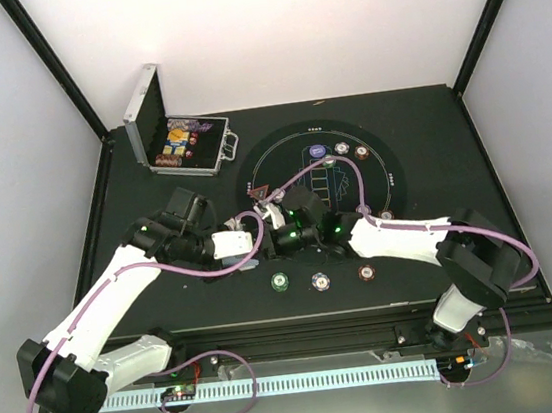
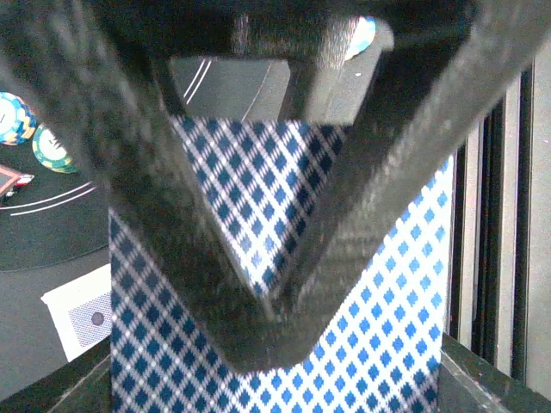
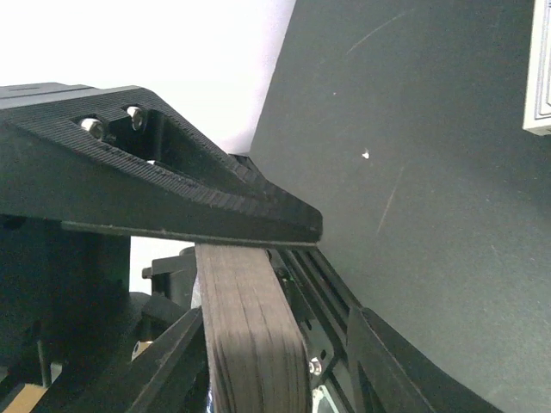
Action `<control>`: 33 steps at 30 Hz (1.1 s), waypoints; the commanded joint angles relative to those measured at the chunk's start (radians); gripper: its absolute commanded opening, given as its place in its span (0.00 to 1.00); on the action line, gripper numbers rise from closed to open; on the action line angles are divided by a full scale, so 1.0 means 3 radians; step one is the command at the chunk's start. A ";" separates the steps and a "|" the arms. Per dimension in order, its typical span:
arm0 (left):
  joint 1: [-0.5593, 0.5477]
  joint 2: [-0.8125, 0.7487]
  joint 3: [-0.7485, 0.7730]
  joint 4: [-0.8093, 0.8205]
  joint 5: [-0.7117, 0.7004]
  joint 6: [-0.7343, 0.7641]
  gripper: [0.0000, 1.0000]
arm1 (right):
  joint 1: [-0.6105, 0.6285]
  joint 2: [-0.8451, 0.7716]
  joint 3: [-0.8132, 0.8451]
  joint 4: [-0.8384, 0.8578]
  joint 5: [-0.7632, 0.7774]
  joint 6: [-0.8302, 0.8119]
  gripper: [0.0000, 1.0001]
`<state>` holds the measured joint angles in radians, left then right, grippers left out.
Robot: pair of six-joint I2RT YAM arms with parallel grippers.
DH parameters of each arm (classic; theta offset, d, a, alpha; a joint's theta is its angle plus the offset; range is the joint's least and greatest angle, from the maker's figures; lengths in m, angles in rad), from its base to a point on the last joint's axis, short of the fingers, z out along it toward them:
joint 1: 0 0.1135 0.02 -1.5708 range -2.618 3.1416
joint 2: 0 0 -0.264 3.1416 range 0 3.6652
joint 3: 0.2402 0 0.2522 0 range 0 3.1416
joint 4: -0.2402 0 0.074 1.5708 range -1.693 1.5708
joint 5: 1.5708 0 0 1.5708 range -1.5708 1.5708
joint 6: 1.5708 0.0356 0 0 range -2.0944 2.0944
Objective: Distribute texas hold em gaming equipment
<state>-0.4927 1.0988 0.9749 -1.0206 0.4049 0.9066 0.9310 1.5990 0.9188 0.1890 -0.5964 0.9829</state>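
Observation:
My left gripper [image 2: 267, 335] is shut on a deck of blue diamond-backed playing cards [image 2: 379, 301], held low over the table's middle. My right gripper [image 3: 258, 275] meets it there [image 1: 281, 228]; its jaws stand apart with the edge of the deck [image 3: 250, 344] between them, the upper finger [image 3: 172, 198] lying across the deck's end. One single card [image 2: 86, 318] lies face down on the table. A green chip [image 1: 280, 280], a blue-white chip [image 1: 319, 281] and a dark red chip [image 1: 367, 273] lie in a row near the front.
The open silver case [image 1: 183, 142] stands at the back left with items inside. The round black mat [image 1: 393, 177] carries a purple button [image 1: 316, 149], more chips [image 1: 343, 149] and a red triangular marker [image 1: 259, 190]. A rail runs along the near edge [image 1: 308, 382].

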 commanded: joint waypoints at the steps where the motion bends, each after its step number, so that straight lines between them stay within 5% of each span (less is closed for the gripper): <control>1: 0.0022 -0.0138 0.0101 0.0109 0.0078 0.0026 0.02 | -0.0121 0.0008 -0.0206 -0.0828 0.0240 -0.0167 0.44; 13: 0.0049 -0.0059 0.0005 0.0301 -0.0013 -0.0069 0.02 | -0.0174 -0.0164 -0.0081 -0.1122 0.0267 -0.0292 0.35; 21: 0.0093 -0.0012 -0.0052 0.0368 -0.0073 -0.0096 0.02 | -0.0265 -0.0270 0.0024 -0.1448 0.0316 -0.0462 0.15; 33: 0.0126 0.0009 -0.0137 0.0414 -0.0133 -0.0067 0.02 | -0.0514 -0.0391 0.0235 -0.1803 0.0175 -0.0710 0.01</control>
<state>-0.4637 1.1126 0.9306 -0.9379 0.3408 0.8860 0.7887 1.4967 0.9539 -0.2848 -0.5480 0.8078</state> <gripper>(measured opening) 0.665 0.020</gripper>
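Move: The left hand still holds the deck of cards, whose middle is about 2 cm to its right and 1 cm below. The right fingers, part open, straddle the deck's inner end, with the top card's middle roughly 2 cm to that hand's left and 1 cm above. From the right hand, the card box is some 5 cm ahead and 6 cm left, and the near green chip stack 7 cm back and 3 cm right, both around 12 cm lower. The right hand draws off to the right about 7.5 cm, one finger over the deck's patterned face, its fingers going from not quite half open to shut on a single card; late in the pull it speeds up and also sinks some 3 cm and edges forward, its fingertips dipping about 15 degrees. The left hand keeps its grip on the rest of the deck and eases roughly 2 cm forward and a little down. ##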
